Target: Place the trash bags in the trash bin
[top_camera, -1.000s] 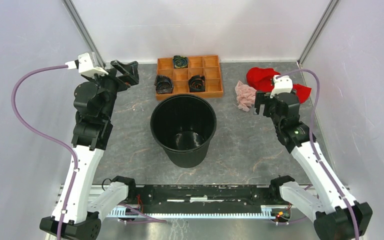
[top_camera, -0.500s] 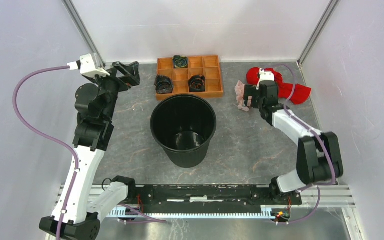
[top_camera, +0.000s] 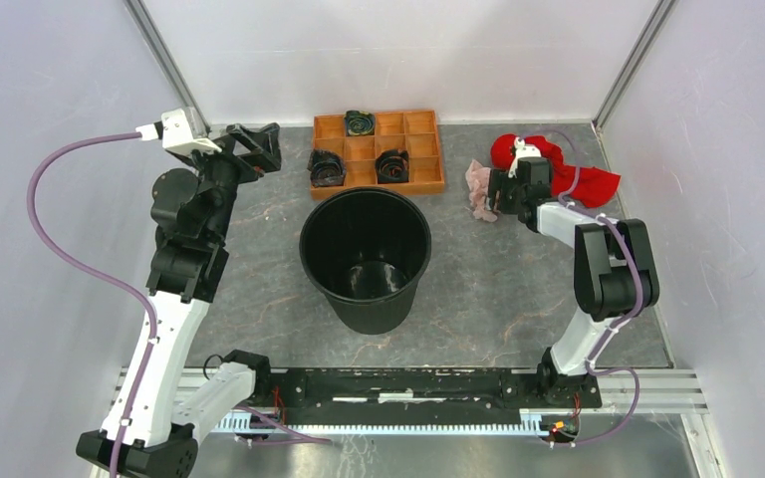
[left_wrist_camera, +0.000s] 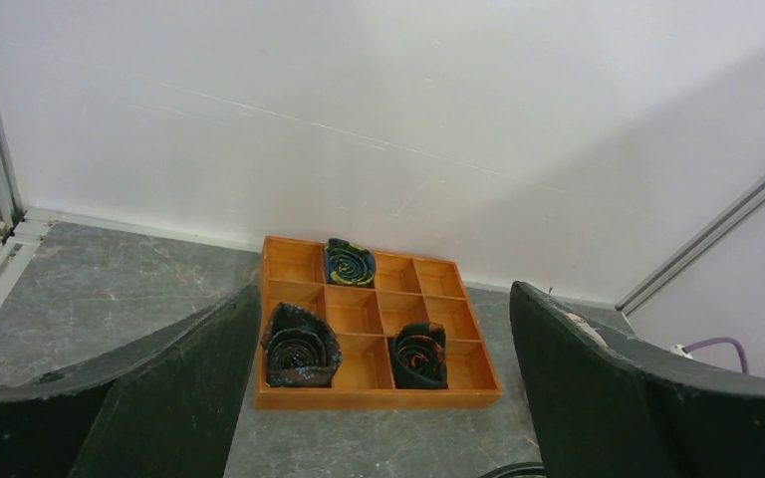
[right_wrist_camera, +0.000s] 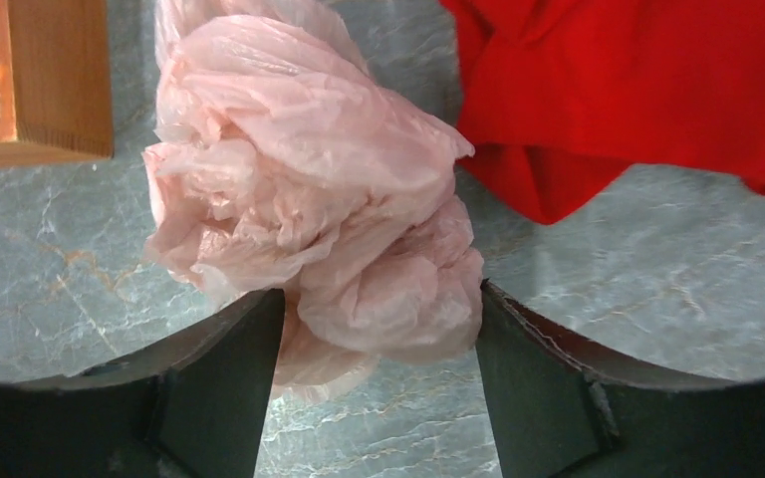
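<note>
The pale pink, crumpled trash bag [top_camera: 479,189] [right_wrist_camera: 309,199] lies on the grey table right of the orange tray. My right gripper [top_camera: 496,194] [right_wrist_camera: 379,299] is down at it and open, and the bag's near lobe fills the gap between the two fingers, touching both. The round black trash bin [top_camera: 304,244] stands upright in the middle of the table, with nothing showing inside. My left gripper [top_camera: 259,144] [left_wrist_camera: 383,294] hangs wide open and holding nothing at the back left, looking toward the tray.
An orange compartment tray [top_camera: 379,189] [left_wrist_camera: 379,398] with three dark rolled items sits behind the bin. A bright red cloth [top_camera: 598,184] [right_wrist_camera: 637,80] lies right beside the bag at the back right. White walls and metal corner posts close in the table.
The right arm has stretched forward and left, bringing its gripper down onto the pink bag, and its fingers have come in against the bag. The left gripper has shifted slightly right.
</note>
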You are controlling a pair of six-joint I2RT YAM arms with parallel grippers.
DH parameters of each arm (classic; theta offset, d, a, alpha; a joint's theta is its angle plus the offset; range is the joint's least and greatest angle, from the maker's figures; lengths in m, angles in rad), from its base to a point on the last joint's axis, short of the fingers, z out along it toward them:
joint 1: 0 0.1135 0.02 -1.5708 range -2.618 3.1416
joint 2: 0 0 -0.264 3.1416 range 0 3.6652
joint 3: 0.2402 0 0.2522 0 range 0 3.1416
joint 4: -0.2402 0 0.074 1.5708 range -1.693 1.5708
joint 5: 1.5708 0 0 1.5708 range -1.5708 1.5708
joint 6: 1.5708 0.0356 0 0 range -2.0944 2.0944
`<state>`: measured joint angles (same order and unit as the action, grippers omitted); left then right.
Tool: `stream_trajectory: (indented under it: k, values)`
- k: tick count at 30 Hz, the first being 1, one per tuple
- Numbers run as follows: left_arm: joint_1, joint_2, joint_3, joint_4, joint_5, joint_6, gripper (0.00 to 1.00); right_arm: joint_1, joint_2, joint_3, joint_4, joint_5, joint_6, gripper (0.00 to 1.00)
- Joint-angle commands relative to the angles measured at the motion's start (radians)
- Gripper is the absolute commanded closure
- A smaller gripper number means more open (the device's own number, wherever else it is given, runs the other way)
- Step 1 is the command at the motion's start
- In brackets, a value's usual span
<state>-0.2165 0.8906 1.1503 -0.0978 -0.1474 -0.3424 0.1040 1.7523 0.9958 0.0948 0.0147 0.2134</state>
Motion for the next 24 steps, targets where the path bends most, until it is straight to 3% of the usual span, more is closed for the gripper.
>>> stream_trajectory:
  k: [1, 3, 6, 9, 17, 24]
  values:
    - [-0.005, -0.002, -0.006, 0.053, 0.010, 0.046, 0.00, -0.001, 0.024, 0.017, 0.065, -0.150, -0.003, 0.32]
    - [-0.005, -0.002, -0.007, 0.057, 0.013, 0.044, 0.00, -0.001, 0.019, -0.009, 0.073, -0.189, -0.003, 0.43]
    - [-0.004, -0.002, -0.013, 0.062, 0.016, 0.043, 0.00, 0.005, -0.016, -0.087, 0.104, -0.253, 0.005, 0.74]
    - [-0.006, -0.005, -0.019, 0.069, 0.018, 0.042, 0.00, 0.034, -0.081, -0.171, 0.094, -0.258, -0.004, 0.86]
    - [-0.006, -0.005, -0.036, 0.086, 0.026, 0.030, 0.00, 0.200, -0.375, -0.377, -0.045, -0.187, -0.040, 0.95]
    - [-0.009, 0.022, -0.013, 0.076, 0.102, -0.018, 0.00, 0.333, -0.559, -0.541, 0.020, -0.241, 0.134, 0.98]
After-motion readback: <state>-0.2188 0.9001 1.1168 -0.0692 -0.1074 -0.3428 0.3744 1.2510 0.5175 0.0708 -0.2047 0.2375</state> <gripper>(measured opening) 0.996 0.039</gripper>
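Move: The pink trash bag sits right in front of my open right fingers, its middle about 3 cm ahead, 2 cm left and 3 cm below. The red cloth lies some 14 cm to the right and 5 cm ahead of that hand, slightly lower; the trash bin stands about 30 cm to its left and 23 cm back, its middle roughly 8 cm higher. From my left hand the bag is about 50 cm right, 16 cm ahead and 41 cm down. I ease my right hand some 3 cm down and 4 cm left while my fingers close and pinch the near part of the pink bag. Then I speed up and draw it back and left towards the bin, about 17 cm back and 11 cm left overall, rising the last 3 cm and turning some 25 degrees counter-clockwise. ##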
